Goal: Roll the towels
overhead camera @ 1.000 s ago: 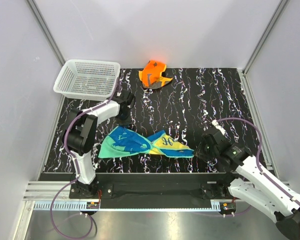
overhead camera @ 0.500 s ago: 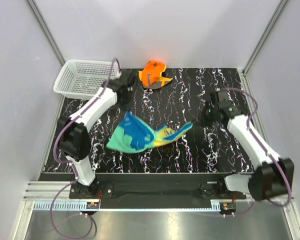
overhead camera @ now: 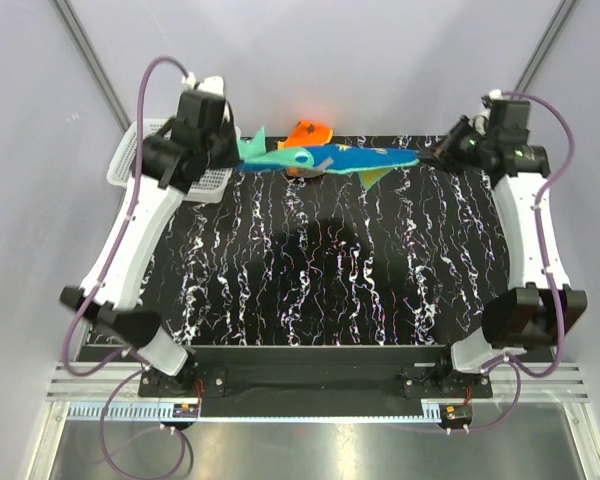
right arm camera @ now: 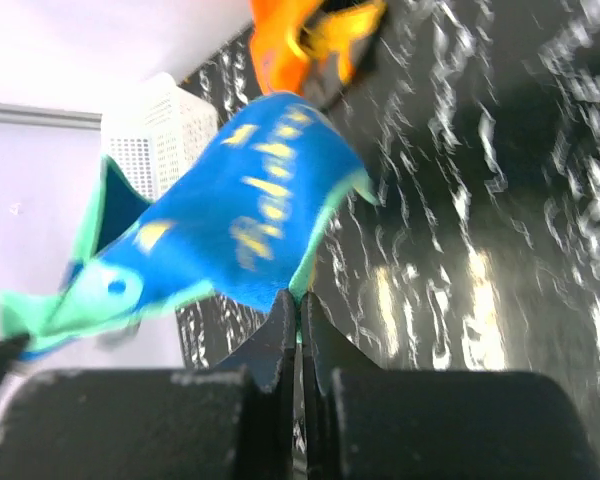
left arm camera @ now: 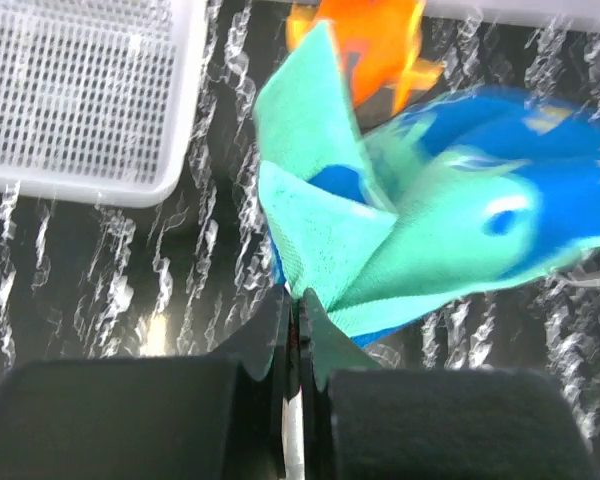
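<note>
A blue and teal towel (overhead camera: pixel 335 160) hangs stretched in the air between both arms, above the far part of the table. My left gripper (overhead camera: pixel 232 152) is shut on its teal left corner (left arm camera: pixel 315 255). My right gripper (overhead camera: pixel 430 155) is shut on the towel's right corner (right arm camera: pixel 310 270). The towel's blue side (right arm camera: pixel 230 215) with yellow marks faces the right wrist camera. The orange towel (overhead camera: pixel 308 134) lies crumpled at the table's far edge, partly hidden behind the lifted towel; it also shows as an orange heap (left arm camera: pixel 375 45) past the left fingers.
A white mesh basket (overhead camera: pixel 165 165) stands at the far left corner, partly behind my left arm; its rim (left arm camera: pixel 90 185) lies left of the left fingers. The black marbled table (overhead camera: pixel 330 270) is walled by white panels.
Both arms have swung from the near edge up and toward the back, lifting the blue and teal towel off the table and pulling it out into a long taut strip.
</note>
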Robot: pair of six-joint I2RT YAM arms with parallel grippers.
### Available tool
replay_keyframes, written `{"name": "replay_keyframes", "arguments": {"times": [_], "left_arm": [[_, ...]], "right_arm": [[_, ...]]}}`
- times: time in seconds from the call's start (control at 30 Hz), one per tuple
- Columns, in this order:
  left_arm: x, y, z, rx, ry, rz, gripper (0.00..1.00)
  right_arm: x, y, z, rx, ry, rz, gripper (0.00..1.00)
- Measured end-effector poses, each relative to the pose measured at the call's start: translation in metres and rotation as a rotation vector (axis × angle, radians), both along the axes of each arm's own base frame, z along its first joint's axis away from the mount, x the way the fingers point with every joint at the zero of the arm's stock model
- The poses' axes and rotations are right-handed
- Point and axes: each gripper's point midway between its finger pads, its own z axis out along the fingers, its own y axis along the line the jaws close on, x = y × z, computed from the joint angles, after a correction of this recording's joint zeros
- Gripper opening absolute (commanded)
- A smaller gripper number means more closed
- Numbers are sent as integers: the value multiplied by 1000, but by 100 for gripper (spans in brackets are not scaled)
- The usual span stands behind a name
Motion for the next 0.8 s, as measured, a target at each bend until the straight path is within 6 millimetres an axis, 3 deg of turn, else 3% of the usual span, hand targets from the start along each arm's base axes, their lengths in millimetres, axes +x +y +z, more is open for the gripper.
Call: {"name": "replay_keyframes", "arguments": {"times": [0.1, 0.17, 0.3, 0.5, 0.7, 0.8], "left_arm": [[-39, 20, -36, 32, 62, 5, 0], [-55, 27, -49, 39, 81, 5, 0], [-57, 29, -53, 43, 74, 0, 0], [-44, 26, -60, 64, 73, -10, 0], [-5, 13, -90, 111, 138, -18, 0], [20, 4, -92, 120, 142, -18, 0]], "right_arm": [[-26, -19, -26, 36, 59, -30, 0], [-42, -23, -54, 71, 141, -38, 0], [-59, -15, -93, 117, 264, -10, 0], [-51, -14, -80, 115, 235, 13, 0], [-11, -20, -72, 107, 206, 26, 0], [9, -25, -74, 106, 210, 31, 0]]}}
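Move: The held towel billows as a bunched strip between the raised hands, its middle about 13 cm right of and 3 cm ahead of the left hand, about 13 cm left of and 2 cm ahead of the right, slightly below both. On the table some 35 cm below the left hand, the orange towel lies about 21 cm ahead and 10 cm right; the white basket is 17 cm ahead and 21 cm left. Both hands keep the towel's corners pinched, snap back and down about 6 cm, then swing forward some 7 cm. ##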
